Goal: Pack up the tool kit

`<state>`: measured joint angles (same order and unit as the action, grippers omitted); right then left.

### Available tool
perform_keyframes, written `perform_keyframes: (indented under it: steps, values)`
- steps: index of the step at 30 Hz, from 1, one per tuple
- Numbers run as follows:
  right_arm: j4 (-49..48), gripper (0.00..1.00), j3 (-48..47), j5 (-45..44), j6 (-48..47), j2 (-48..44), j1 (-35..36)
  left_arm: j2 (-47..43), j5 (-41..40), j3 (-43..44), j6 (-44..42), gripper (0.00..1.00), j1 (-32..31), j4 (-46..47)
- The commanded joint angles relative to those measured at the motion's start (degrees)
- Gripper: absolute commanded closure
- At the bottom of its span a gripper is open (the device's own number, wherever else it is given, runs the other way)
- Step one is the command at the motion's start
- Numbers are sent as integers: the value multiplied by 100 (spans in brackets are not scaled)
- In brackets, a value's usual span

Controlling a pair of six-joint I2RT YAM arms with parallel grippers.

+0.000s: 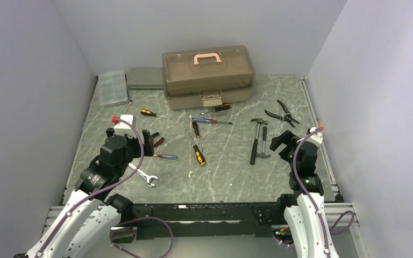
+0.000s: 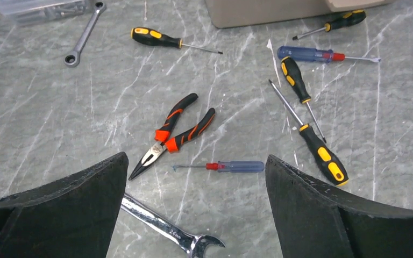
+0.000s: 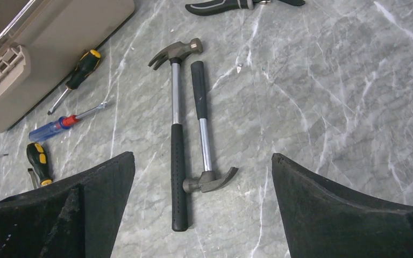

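The taupe toolbox (image 1: 207, 80) stands closed at the back, pink handle (image 1: 206, 58) on its smoky lid. Several screwdrivers (image 1: 198, 153) lie scattered in front of it. Two hammers (image 1: 258, 141) lie side by side at right, with black pliers (image 1: 282, 113) beyond them. My left gripper (image 1: 146, 144) is open and empty above orange-handled pliers (image 2: 175, 131) and a blue screwdriver (image 2: 240, 166). My right gripper (image 1: 282, 138) is open and empty; the large hammer (image 3: 177, 134) and small hammer (image 3: 201, 118) lie ahead of its jaws.
A clear organiser box (image 1: 113, 87) and a flat grey case (image 1: 145, 78) sit at the back left. A large chrome wrench (image 2: 166, 228) lies under my left gripper, and a small ring spanner (image 2: 83, 37) lies near the organiser. Walls close in both sides.
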<state>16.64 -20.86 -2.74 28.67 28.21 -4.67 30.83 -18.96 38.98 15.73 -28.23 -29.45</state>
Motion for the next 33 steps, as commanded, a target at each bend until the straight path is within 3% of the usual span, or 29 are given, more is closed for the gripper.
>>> perform_keyframes:
  steps: [1, 9, 17, 24, 33]
  values:
    - [-157, 0, -243, -44, -52, 56, 18, 162, 129, 204, 81, 1, -1, 2]
    - [-371, 0, -418, 506, -215, 500, 15, 152, 1638, 32, -819, 1, -5, 150]
    - [-1184, 0, -1095, 1877, -577, 1738, 158, 957, 1067, 397, 217, 1, -7, -424]
    - [-1627, 0, -2086, 1454, -941, 3464, 1615, 1502, 1139, 621, 60, 1, 7, -79]
    - [-2023, 0, -3121, 826, -664, 5512, 2975, 1603, 830, 943, -450, 1, 10, -333]
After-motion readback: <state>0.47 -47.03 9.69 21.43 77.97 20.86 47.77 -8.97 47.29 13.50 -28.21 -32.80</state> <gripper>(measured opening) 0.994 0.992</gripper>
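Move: From the right hand the big blue screwdriver lies about 28 cm left, 15 cm ahead and 14 cm below. At that level, the small hammer is some 8 cm left and 5 cm ahead, the long hammer 11 cm left and 5 cm ahead. The left hand has the small blue screwdriver roughly 7 cm right, 1 cm ahead and 21 cm below; level with that lie the pliers, 4 cm right and 6 cm ahead of the hand. Towards the big blue screwdriver, the empty right hand sweeps some 18 cm left and 10 cm forward over the hammers, starting slowly, turning about 40 degrees counter-clockwise, fingers wide open. The left hand, also open, shifts 4 cm right with a slight clockwise turn, nearing the small blue screwdriver; it dips about 5 cm as its fingers tip down, then climbs 3 cm and edges forward. ##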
